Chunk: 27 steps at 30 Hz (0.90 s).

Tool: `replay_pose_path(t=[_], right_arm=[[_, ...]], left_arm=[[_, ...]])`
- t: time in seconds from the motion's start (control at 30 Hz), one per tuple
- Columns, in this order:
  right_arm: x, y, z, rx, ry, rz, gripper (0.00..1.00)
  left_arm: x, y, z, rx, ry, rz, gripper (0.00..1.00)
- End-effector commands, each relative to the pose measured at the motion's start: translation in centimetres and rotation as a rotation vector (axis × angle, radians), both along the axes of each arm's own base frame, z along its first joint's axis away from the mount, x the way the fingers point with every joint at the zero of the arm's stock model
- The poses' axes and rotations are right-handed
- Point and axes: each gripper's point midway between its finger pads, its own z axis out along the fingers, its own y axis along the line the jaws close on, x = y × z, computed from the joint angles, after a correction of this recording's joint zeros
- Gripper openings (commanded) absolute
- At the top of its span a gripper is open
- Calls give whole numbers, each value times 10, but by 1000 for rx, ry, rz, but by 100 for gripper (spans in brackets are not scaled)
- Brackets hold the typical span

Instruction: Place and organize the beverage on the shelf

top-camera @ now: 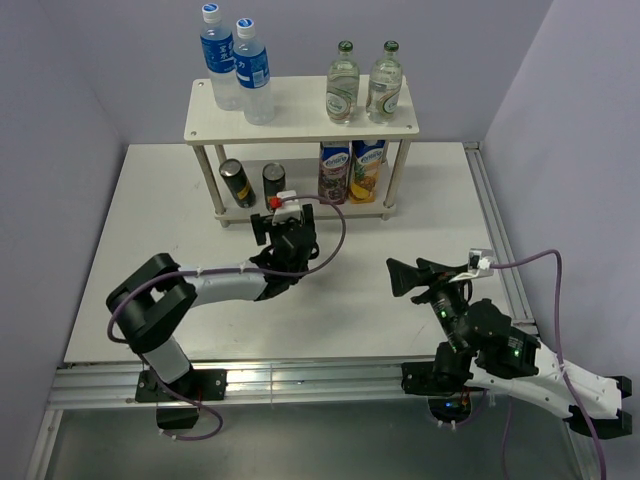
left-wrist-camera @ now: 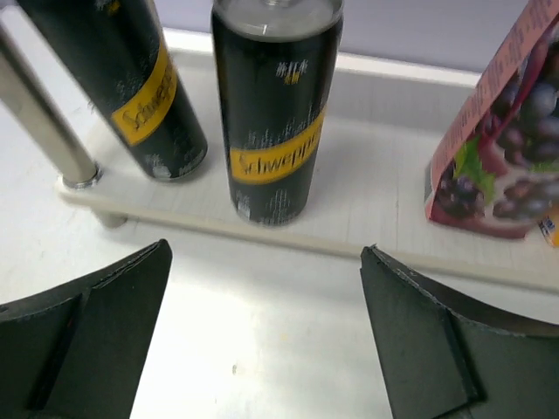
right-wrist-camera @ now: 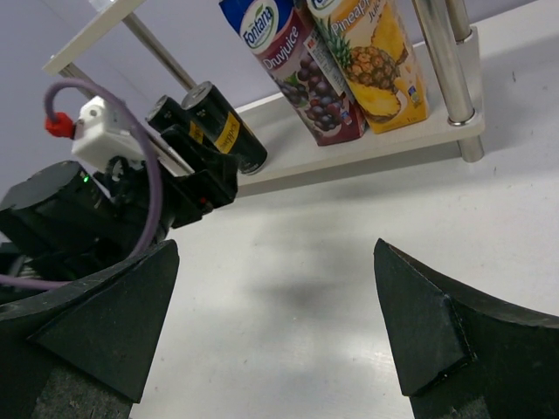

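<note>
The shelf (top-camera: 300, 112) stands at the back of the table. Two blue-labelled water bottles (top-camera: 253, 70) and two green-capped glass bottles (top-camera: 343, 85) stand on its top board. On the lower board (left-wrist-camera: 376, 201) two dark cans stand upright, one (left-wrist-camera: 275, 113) straight ahead of my left gripper (left-wrist-camera: 266, 249) and one (left-wrist-camera: 131, 78) to its left. That gripper (top-camera: 286, 228) is open and empty, just in front of the board, a short gap from the nearer can (top-camera: 274, 185). My right gripper (right-wrist-camera: 275, 246) is open and empty over bare table, further right (top-camera: 392, 277).
Two juice cartons, grape (top-camera: 335, 172) and pineapple (top-camera: 367, 170), stand on the lower board right of the cans. A metal shelf leg (left-wrist-camera: 44, 113) is left of the cans. Walls close in on three sides. A rail runs along the table's right edge (top-camera: 495, 230).
</note>
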Motion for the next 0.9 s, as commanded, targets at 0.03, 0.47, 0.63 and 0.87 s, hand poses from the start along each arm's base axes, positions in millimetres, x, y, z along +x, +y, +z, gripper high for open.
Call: replay_pose_path(t=[0.03, 0.47, 0.63, 0.87], right_arm=[[1, -2, 9, 37, 12, -17, 99], [6, -16, 114, -128, -19, -74, 100], [7, -19, 129, -157, -24, -90, 100], [9, -17, 134, -194, -14, -96, 100]], left_arm=[[-35, 14, -10, -14, 73, 51, 96], [-125, 62, 146, -43, 285, -141, 91], [-145, 76, 190, -162, 197, -286, 99], [-162, 93, 225, -266, 48, -402, 99]])
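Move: The black can that I have just stood on the lower shelf is about 9 cm ahead of my left hand, 2 cm to its left and some 3 cm below. The other can stands 10 cm farther left and a shade deeper; the grape juice carton is some 16 cm to the right of the first can and 2 cm deeper. From my right hand, that first can lies about 29 cm ahead, 31 cm left and 13 cm down. With nothing in its open fingers, my left hand draws straight back from the can and the shelf front, then keeps backing as it climbs and swings left, ending about 23 cm higher and 16 cm back. Its wrist rolls left side down and turns clockwise, each nearly 20 degrees. My right hand, empty and open, rises some 13 cm almost on the spot. ##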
